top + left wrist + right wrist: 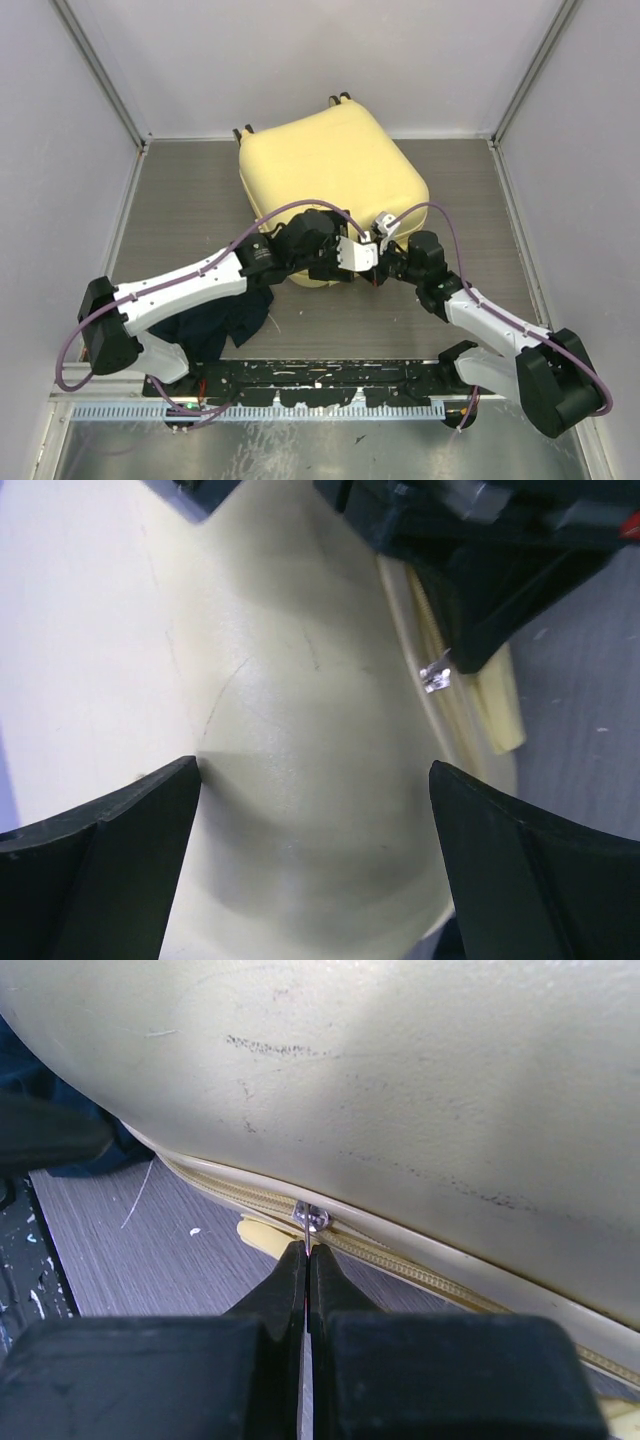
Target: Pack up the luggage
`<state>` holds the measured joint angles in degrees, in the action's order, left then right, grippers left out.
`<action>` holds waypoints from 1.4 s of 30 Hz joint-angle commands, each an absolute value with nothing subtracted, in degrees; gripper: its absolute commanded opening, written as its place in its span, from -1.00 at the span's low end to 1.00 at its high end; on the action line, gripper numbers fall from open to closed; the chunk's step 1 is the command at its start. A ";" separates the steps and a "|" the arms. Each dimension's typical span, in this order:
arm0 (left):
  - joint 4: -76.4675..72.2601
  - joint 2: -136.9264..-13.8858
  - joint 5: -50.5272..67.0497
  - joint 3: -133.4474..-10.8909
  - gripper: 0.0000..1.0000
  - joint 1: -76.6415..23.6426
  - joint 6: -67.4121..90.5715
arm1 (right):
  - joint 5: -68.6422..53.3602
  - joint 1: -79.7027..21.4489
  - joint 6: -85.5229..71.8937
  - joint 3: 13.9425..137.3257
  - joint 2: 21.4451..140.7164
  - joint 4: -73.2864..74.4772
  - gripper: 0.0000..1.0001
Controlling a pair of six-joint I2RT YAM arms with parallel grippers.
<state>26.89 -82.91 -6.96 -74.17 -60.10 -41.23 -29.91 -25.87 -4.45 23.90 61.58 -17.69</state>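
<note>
The luggage (330,165) lies closed on the table, its pale-yellow shell up and its black wheels at the far side. My right gripper (307,1253) is shut on the small metal zipper pull (313,1217) at the suitcase's near edge, on the zipper track. That pull (436,676) also shows in the left wrist view, under the right gripper's black fingers. My left gripper (315,780) is open just above the shell's rounded near corner (300,700), with nothing between its fingers. In the top view both grippers meet at the near edge, left gripper (340,262) beside right gripper (390,268).
A dark blue garment (225,320) lies on the table under the left arm, outside the suitcase. A yellow strap or tab (262,1235) pokes out below the zipper. The black base rail (320,380) runs along the near edge; grey walls enclose the table.
</note>
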 commanded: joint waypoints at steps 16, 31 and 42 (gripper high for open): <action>25.13 -78.40 -10.50 -61.98 0.65 -50.48 -46.71 | -38.04 0.72 11.54 32.22 57.47 -0.13 -0.99; 26.35 -68.98 13.65 -61.60 0.52 -36.22 -45.20 | -36.33 -9.74 1.24 29.94 62.58 -13.40 -0.99; 22.19 -63.16 17.27 -56.61 0.21 -58.03 -39.18 | -31.38 -14.99 -3.45 29.11 64.47 -18.15 -0.99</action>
<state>23.97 -59.64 17.91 -57.93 -53.30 -42.52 -32.14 -14.09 -0.86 29.23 64.88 -11.88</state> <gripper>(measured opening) 0.628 0.043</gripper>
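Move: The zip pull on the suitcase's front seam is already pinched in the right fingers; the seam's right-hand corner, towards which it runs, is about 11 cm right and 9 cm ahead of the right hand. The handle's middle is some 7 cm right, 5 cm ahead and slightly lower. From the left hand, the suitcase's front upper edge is about 2 cm ahead, 2 cm right and 3 cm below; the zip pull is roughly 8 cm right, 5 cm back and 10 cm below. The zip pull, still pinched in the shut right fingers, is drawn right and slightly forward about 12 cm along the front seam, then carried back left some 7 cm. Meanwhile the left hand bears on the suitcase's front edge, easing left and forward, then swings back towards the base, rising slightly, as its open fingers close partway. ##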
